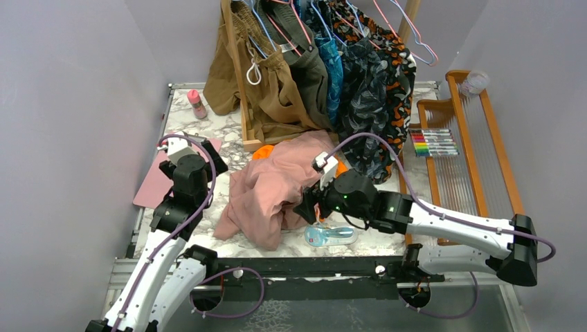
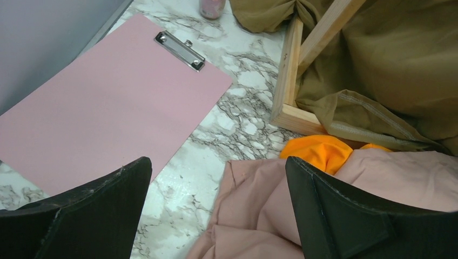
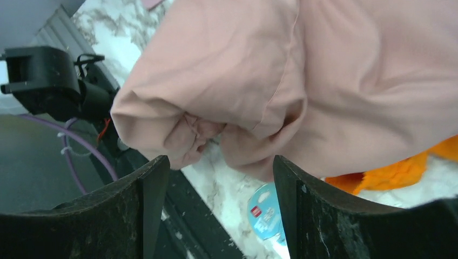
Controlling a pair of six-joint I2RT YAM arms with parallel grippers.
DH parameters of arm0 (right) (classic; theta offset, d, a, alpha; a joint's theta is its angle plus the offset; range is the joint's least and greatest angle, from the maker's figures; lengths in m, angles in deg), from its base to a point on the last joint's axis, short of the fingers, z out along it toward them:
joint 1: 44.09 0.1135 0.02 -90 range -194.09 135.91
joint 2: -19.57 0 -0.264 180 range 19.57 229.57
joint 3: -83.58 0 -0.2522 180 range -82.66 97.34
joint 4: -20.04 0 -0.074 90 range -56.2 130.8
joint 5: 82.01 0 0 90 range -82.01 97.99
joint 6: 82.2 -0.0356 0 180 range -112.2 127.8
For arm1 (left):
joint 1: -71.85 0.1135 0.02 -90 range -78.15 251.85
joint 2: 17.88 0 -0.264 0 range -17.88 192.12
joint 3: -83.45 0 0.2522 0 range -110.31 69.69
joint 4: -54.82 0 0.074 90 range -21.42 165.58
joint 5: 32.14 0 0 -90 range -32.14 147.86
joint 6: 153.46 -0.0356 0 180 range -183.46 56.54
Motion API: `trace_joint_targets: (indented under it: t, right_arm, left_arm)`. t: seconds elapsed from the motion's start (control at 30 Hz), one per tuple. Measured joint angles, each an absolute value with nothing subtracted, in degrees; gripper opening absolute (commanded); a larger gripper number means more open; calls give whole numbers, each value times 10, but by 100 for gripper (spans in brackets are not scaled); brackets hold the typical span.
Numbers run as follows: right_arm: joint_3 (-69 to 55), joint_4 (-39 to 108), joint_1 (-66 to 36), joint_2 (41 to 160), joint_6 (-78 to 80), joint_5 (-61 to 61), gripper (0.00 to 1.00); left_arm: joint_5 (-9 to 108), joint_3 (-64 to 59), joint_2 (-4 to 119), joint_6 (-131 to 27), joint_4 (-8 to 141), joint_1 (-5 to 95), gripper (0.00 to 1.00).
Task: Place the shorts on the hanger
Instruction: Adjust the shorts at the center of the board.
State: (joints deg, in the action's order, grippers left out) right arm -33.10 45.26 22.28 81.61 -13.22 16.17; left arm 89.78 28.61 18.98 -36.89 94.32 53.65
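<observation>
The dusty pink shorts (image 1: 266,190) lie in a crumpled heap in the middle of the marble table. My right gripper (image 1: 304,206) hovers at their near right edge; in the right wrist view it (image 3: 220,167) stands open with a hanging fold of the shorts (image 3: 281,75) just beyond the fingertips, nothing between them. My left gripper (image 1: 208,153) is at the heap's far left side, open (image 2: 216,167) above bare marble and the edge of the shorts (image 2: 259,216). I cannot single out the hanger: light blue wires (image 1: 257,34) on the back rack carry other clothes.
A pink clipboard (image 2: 108,102) lies at the left. Bright orange shorts (image 2: 318,151) peek from under the pink heap by the wooden rack base (image 2: 289,81). A flat light blue case lies near the front edge. Markers (image 1: 432,142) and a wooden frame (image 1: 477,138) stand at the right.
</observation>
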Motion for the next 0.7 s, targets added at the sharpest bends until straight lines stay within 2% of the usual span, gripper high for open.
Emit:
trace_joint_targets:
  t: [0.23,0.43,0.7]
  right_arm:
    - [-359,422,227,859,-193,86,77]
    - [-339,404,239,923,-220,77,76]
    - [-330,383,250,938,-260,108,69]
  left_arm:
    - [865,292,194,-379,928,537,96]
    - [851,294,198,-382,921,537,97]
    - [843,296,198,-383,918,537,97]
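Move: From the right hand, the middle of the shorts lies roughly 8 cm ahead, 7 cm to the left and 10 cm below, with the near fold bulging up towards the fingers. The blue package is about 3 cm back and 8 cm right of that hand, some 12 cm below; the orange cloth's right end shows around 15 cm ahead and 9 cm right, 12 cm down. From the left hand, the shorts are some 20 cm to the right, about level with it, and 15 cm lower. Bring the open right gripper down and left, about 5 cm each way, to the near fold of the shorts: sink and draw back 3 cm or so first, then sweep left towards the fold, tipping the wrist some 15 degrees further down. Keep its fingers apart. Let the open left gripper drift a couple of centimetres right, towards the shorts. ##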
